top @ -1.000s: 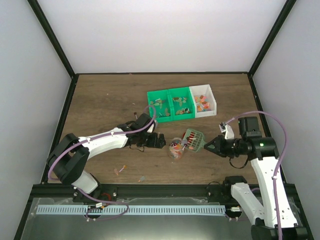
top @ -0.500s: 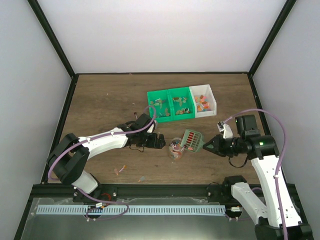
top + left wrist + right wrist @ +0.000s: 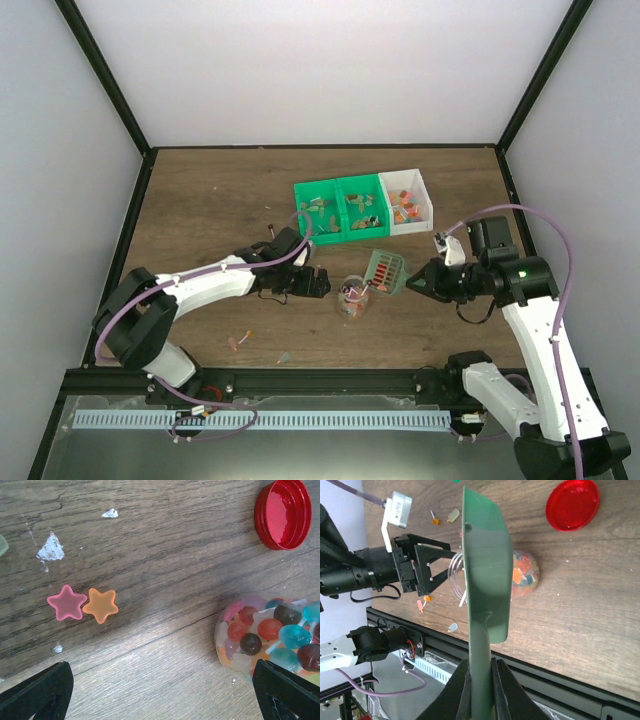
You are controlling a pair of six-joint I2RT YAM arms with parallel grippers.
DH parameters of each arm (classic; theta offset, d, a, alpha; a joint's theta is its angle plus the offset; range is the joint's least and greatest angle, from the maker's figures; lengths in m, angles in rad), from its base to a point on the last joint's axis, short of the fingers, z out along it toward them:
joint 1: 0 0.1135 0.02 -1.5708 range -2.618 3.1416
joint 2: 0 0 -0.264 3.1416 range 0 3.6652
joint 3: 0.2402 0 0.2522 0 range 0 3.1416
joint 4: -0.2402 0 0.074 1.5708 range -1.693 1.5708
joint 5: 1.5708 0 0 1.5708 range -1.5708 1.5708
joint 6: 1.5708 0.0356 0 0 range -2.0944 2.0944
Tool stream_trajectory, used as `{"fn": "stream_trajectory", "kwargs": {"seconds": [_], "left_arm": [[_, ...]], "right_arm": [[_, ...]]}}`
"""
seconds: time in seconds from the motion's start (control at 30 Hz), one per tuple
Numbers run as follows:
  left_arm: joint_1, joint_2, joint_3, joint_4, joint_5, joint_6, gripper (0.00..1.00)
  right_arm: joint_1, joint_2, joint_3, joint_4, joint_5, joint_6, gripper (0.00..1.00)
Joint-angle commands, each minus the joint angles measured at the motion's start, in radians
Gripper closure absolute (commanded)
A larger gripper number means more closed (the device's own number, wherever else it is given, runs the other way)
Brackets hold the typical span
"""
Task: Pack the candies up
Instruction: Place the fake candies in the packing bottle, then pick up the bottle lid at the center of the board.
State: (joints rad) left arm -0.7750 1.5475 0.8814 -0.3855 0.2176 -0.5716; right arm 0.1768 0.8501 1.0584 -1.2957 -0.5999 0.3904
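A small clear jar [image 3: 352, 296] stands mid-table, part-filled with candies [image 3: 270, 636] in red, blue, pink and brown. My right gripper [image 3: 481, 682] is shut on the handle of a green slotted scoop [image 3: 487, 570]. The scoop is tilted over the jar [image 3: 522, 574] with several red candies in it [image 3: 384, 272]. My left gripper [image 3: 160, 695] is wide open, low over the table just left of the jar, and it grips nothing. The jar lies by its right fingertip [image 3: 285, 690]. Two star candies, pink [image 3: 66, 601] and orange [image 3: 101, 604], lie loose on the wood.
A red lid [image 3: 571, 504] lies open side up beside the jar. Green bins [image 3: 340, 208] and a white bin [image 3: 408, 200] holding more candies stand behind it. A few stray candies [image 3: 238, 340] lie near the front rail [image 3: 300, 378].
My right gripper has carried the scoop slightly up and back. The left arm has not moved.
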Motion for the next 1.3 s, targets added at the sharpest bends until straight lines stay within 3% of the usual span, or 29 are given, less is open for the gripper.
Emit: {"fn": "stream_trajectory", "kwargs": {"seconds": [0.0,0.1,0.2,0.4,0.63,0.77,0.87,1.03,1.27], "left_arm": [[0.005,-0.023,-0.004,0.001,-0.006,0.008,0.00],[0.006,-0.014,0.008,-0.012,-0.003,0.014,0.00],[0.008,-0.021,-0.001,-0.001,-0.007,0.011,0.00],[0.011,-0.022,0.002,-0.014,-0.006,0.013,0.00],[0.030,-0.089,0.005,-0.080,-0.033,0.030,0.00],[0.049,-0.125,-0.005,-0.128,-0.039,0.044,0.00],[0.058,-0.149,-0.010,-0.149,-0.045,0.043,0.00],[0.067,-0.170,0.011,-0.152,-0.071,0.007,0.00],[0.067,-0.182,0.112,-0.177,-0.176,-0.068,0.00]], "right_arm": [[0.025,-0.002,0.008,0.045,-0.042,0.023,0.99],[0.040,-0.005,0.026,0.021,0.061,0.024,0.99],[0.041,-0.008,0.007,0.051,0.002,0.037,0.99],[0.040,0.008,0.077,0.074,0.054,0.079,0.99],[0.014,0.019,-0.112,0.465,-0.101,0.291,0.99],[-0.114,0.016,-0.256,0.700,-0.244,0.410,0.99],[-0.211,-0.038,-0.343,0.814,-0.229,0.514,0.99],[-0.344,-0.138,-0.459,0.837,-0.150,0.627,0.99],[-0.520,-0.153,-0.663,0.948,-0.203,0.666,0.99]]}}
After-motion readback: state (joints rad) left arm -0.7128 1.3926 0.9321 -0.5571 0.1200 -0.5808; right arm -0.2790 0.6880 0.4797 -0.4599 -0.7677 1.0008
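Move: From the right hand, which holds the green scoop, the white candy compartment lies about 31 cm ahead, 5 cm right and 20 cm below. The bottle is some 5 cm ahead, 11 cm left and 17 cm down; the red lid, 13 cm ahead, 4 cm left and 22 cm down. From the open left hand, the compartment is 24 cm ahead, 23 cm right and slightly lower; the bottle 3 cm back and 7 cm right; the star candies 3 cm ahead, 3 cm left and 6 cm down. After hovering briefly, the right hand keeps its hold on the scoop handle and swings it away from the bottle, first forward about 9 cm, then 7 cm right while sinking some 6 cm, turning about 40 degrees clockwise so the scoop head comes round to the near right corner of the white compartment. Meanwhile the left hand, fingers still wide open and empty, rises and draws left roughly 5 cm each, away from the bottle. ##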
